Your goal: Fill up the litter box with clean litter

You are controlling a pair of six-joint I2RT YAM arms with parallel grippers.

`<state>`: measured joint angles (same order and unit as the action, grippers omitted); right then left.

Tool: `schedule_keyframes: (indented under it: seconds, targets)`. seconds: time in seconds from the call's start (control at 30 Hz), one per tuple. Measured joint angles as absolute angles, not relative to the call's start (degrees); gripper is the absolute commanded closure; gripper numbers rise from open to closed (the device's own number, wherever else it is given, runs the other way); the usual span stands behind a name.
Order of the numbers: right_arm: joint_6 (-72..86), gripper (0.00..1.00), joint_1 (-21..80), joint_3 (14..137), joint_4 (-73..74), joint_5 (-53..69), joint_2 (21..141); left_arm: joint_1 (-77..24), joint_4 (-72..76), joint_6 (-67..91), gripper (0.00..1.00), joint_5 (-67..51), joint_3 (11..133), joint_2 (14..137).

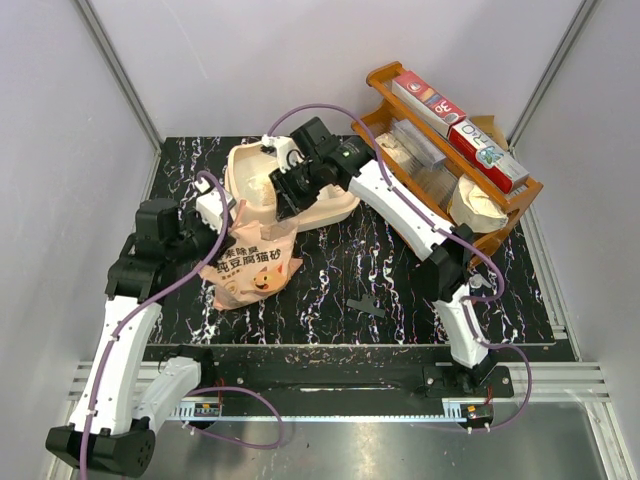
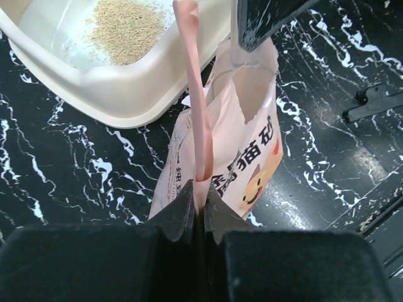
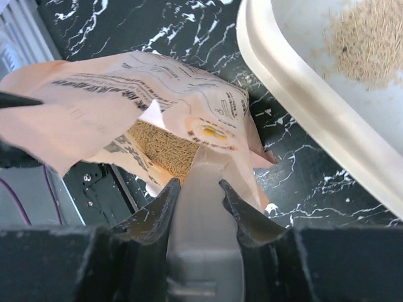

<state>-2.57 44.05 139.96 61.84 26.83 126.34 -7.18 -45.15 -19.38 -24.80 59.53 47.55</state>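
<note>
The cream litter box (image 1: 335, 208) lies at the back middle of the table with a small pile of clean litter (image 2: 126, 28) on its floor; the right wrist view shows that pile (image 3: 368, 41) too. In front of it stands the pink-orange printed bag (image 1: 250, 265), its mouth open on more granules (image 3: 164, 148). My left gripper (image 2: 201, 189) is shut on the bag's pink top edge (image 2: 192, 82) and holds it up. My right gripper (image 3: 198, 185) is shut on a translucent grey scoop (image 3: 201, 214), whose front end reaches into the bag's mouth.
A brown wooden rack (image 1: 400, 205) with red-and-white boxes stands at the back right. A small black part (image 1: 365, 305) lies on the dark marbled table in front of the right arm. The litter box wall (image 3: 302, 119) runs close beside the bag.
</note>
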Motion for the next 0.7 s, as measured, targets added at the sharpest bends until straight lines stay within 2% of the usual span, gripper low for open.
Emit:
schedule_keyframes:
  seconds: [0.27,0.7]
  targets:
    - [6.2,1.0,45.2,126.8,52.5,22.0,122.9,-7.2,-44.0,-13.5,1.0,-26.5,59.5,48.6]
    - [14.7,1.0,46.6,118.7,43.6,23.0,122.9,-7.1,-43.2,-8.8,1.0,-26.4,59.1,48.6]
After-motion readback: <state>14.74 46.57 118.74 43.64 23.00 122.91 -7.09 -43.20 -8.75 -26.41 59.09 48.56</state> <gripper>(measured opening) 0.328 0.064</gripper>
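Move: The right hand holds the scoop with its blade already in the open mouth of the litter bag, which is some 5 cm to its left, 4 cm back and 7 cm below. The litter box's middle is straight ahead about 8 cm and roughly 18 cm below; a grey clip lies some 18 cm right and 20 cm back. The left hand pinches the bag's rim, the mouth about 7 cm to its right, 3 cm ahead and 3 cm lower. Already inside the bag's mouth, the scoop blade slides deeper towards the litter as the right hand sinks about 6 cm and then also drifts some 2 cm left, turning roughly 10 degrees clockwise with its grip on the handle unchanged. The left hand keeps pinching the rim, giving about 1 cm to the right and rolling close to 10 degrees. ##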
